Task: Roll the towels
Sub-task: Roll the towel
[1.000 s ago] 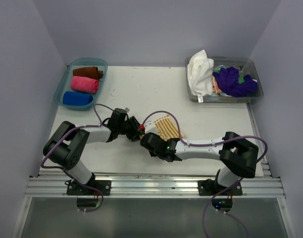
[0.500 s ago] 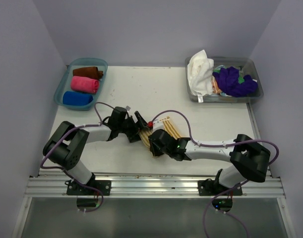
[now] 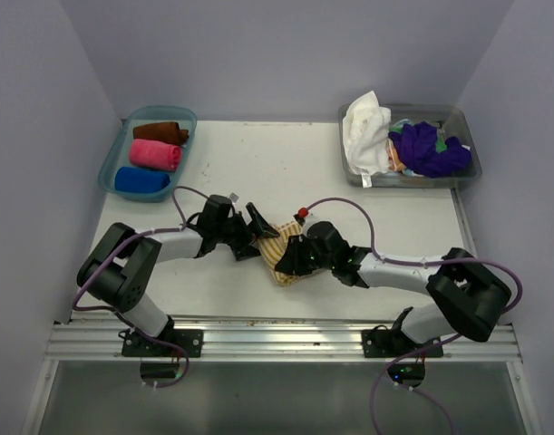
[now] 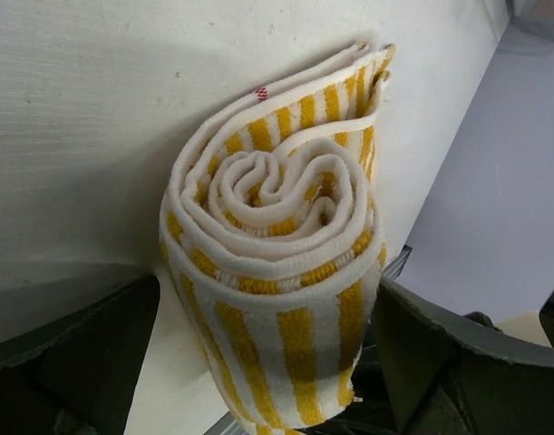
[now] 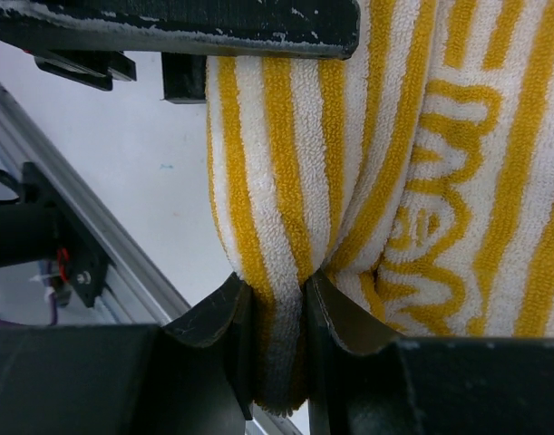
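Note:
A mustard-yellow towel with white stripes [image 3: 282, 250] lies rolled on the table between my two arms. The left wrist view shows its spiral end [image 4: 277, 236] facing the camera. My left gripper [image 3: 256, 233] is open, and its fingers [image 4: 86, 353] stand wide on either side of the roll without pressing it [image 4: 267, 299]. My right gripper [image 3: 293, 259] is shut on a pinched fold of the same towel [image 5: 286, 136] at the roll's near side [image 5: 277, 313]. One finger of the left gripper [image 5: 186, 23] crosses the top of the right wrist view.
A blue tray [image 3: 109, 169] at the back left holds a brown roll [image 3: 160, 132], a pink roll [image 3: 155, 155] and a blue roll [image 3: 141, 180]. A clear bin [image 3: 413, 182] at the back right holds loose white [image 3: 365, 136] and purple [image 3: 428, 148] towels. A metal rail [image 3: 277, 340] runs along the near edge.
My left gripper has opened wide off the towel. My right gripper has turned, and the striped towel, spread behind it before, is now a compact roll.

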### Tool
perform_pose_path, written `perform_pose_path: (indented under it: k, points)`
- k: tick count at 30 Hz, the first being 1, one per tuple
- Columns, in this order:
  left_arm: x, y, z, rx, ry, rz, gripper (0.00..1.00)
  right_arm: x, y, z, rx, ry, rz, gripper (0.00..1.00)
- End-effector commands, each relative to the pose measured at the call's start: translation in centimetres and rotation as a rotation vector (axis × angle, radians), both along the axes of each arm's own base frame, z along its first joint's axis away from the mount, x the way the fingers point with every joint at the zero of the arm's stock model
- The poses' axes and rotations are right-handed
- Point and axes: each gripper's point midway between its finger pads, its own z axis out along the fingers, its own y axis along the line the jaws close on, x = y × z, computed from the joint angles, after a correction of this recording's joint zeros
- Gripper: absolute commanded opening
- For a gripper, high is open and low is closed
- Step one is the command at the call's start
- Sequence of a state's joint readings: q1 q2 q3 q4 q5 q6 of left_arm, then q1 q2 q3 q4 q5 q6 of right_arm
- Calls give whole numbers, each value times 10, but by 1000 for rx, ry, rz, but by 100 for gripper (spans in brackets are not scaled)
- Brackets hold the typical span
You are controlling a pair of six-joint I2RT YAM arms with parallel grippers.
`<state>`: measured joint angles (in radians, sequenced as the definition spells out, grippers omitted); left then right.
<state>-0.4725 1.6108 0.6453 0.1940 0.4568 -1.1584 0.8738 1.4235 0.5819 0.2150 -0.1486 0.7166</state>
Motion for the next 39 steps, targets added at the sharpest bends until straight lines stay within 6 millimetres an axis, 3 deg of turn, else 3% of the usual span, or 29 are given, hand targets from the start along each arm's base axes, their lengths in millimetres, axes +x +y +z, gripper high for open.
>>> perform_pose_path:
  k: [1, 6, 8, 9, 11, 13, 19, 22, 23, 26, 27, 29, 30, 33, 34, 35, 36, 37, 38, 39]
  points:
    - [3, -3, 5, -3, -46, -14, 99, -12, 15, 16, 154, 82, 49, 0]
    - [4, -5, 4, -5, -48, -14, 93, -10, 16, 21, 298, 154, 32, 0]
    - [5, -5, 5, -4, -50, -12, 91, -13, 14, 13, 339, 227, 0, 0]
    - [5, -5, 5, -4, -50, -12, 90, -9, 16, 20, 392, 216, 6, 0]
    - [4, -4, 4, -1, -49, -10, 88, -11, 12, 9, 423, 295, -35, 0]
    - [3, -4, 3, -1, -44, -10, 86, -7, 14, 22, 522, 312, -49, 0]
    - [2, -4, 0, 2, -34, -10, 79, -6, 10, 19, 702, 399, -94, 0]
    - [3, -5, -2, 7, -24, -5, 67, -8, 8, 2, 689, 429, -117, 0]
    - [3, -5, -3, 10, -21, -6, 59, -7, 6, 0, 683, 427, -126, 0]
    - [4, -6, -5, 25, -8, -7, 50, -9, 5, -2, 672, 425, -125, 1]
    - [5, -6, -4, 26, -7, -7, 50, -8, 4, 0, 672, 412, -127, 15]
    - [4, -5, -5, 36, 10, -5, 48, -11, 0, -10, 626, 426, -149, 32]
    - [5, -5, -4, 40, 13, -2, 47, -9, -2, -13, 606, 417, -171, 48]
    - [4, -2, -5, 76, 33, -4, 43, -11, -11, -25, 493, 403, -201, 70]
    - [1, 2, -10, 106, 54, -6, 43, -9, -9, -10, 489, 330, -171, 72]
    - [2, 2, -10, 117, 54, -7, 43, -21, -15, -28, 384, 380, -186, 72]
    - [0, 3, -11, 134, 71, -9, 43, -23, -17, -29, 337, 369, -185, 74]
    - [-2, 6, -14, 154, 87, -11, 43, -9, -15, -19, 290, 266, -193, 76]
    - [-3, 6, -13, 156, 87, -11, 44, -27, -24, -22, 164, 283, -185, 77]
    - [-2, 6, -13, 158, 88, -10, 44, -25, -29, -16, 85, 193, -165, 80]
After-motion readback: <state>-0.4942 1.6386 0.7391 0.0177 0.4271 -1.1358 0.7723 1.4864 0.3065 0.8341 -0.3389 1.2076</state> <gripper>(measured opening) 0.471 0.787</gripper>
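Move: The towel roll's far-left end stands between the wide-open left fingers, its middle some 5 cm back, 3 cm right and 1 cm below that hand. The right fingers pinch the near end, with the roll's middle about 2 cm ahead, 1 cm left and 2 cm below. The loose tail lies roughly 3 cm ahead, 7 cm left and 4 cm below the right hand. Keep the right pinch and roll the wrist over by about 45 degrees, its top going forward towards the loose tail, while that hand stays nearly in place and ends a centimetre lower. Meanwhile close the left gripper to about half open onto both sides of the roll's far end. Once it grips, open the right fingers wide and rise about 3 cm, starting to turn the wrist back. ##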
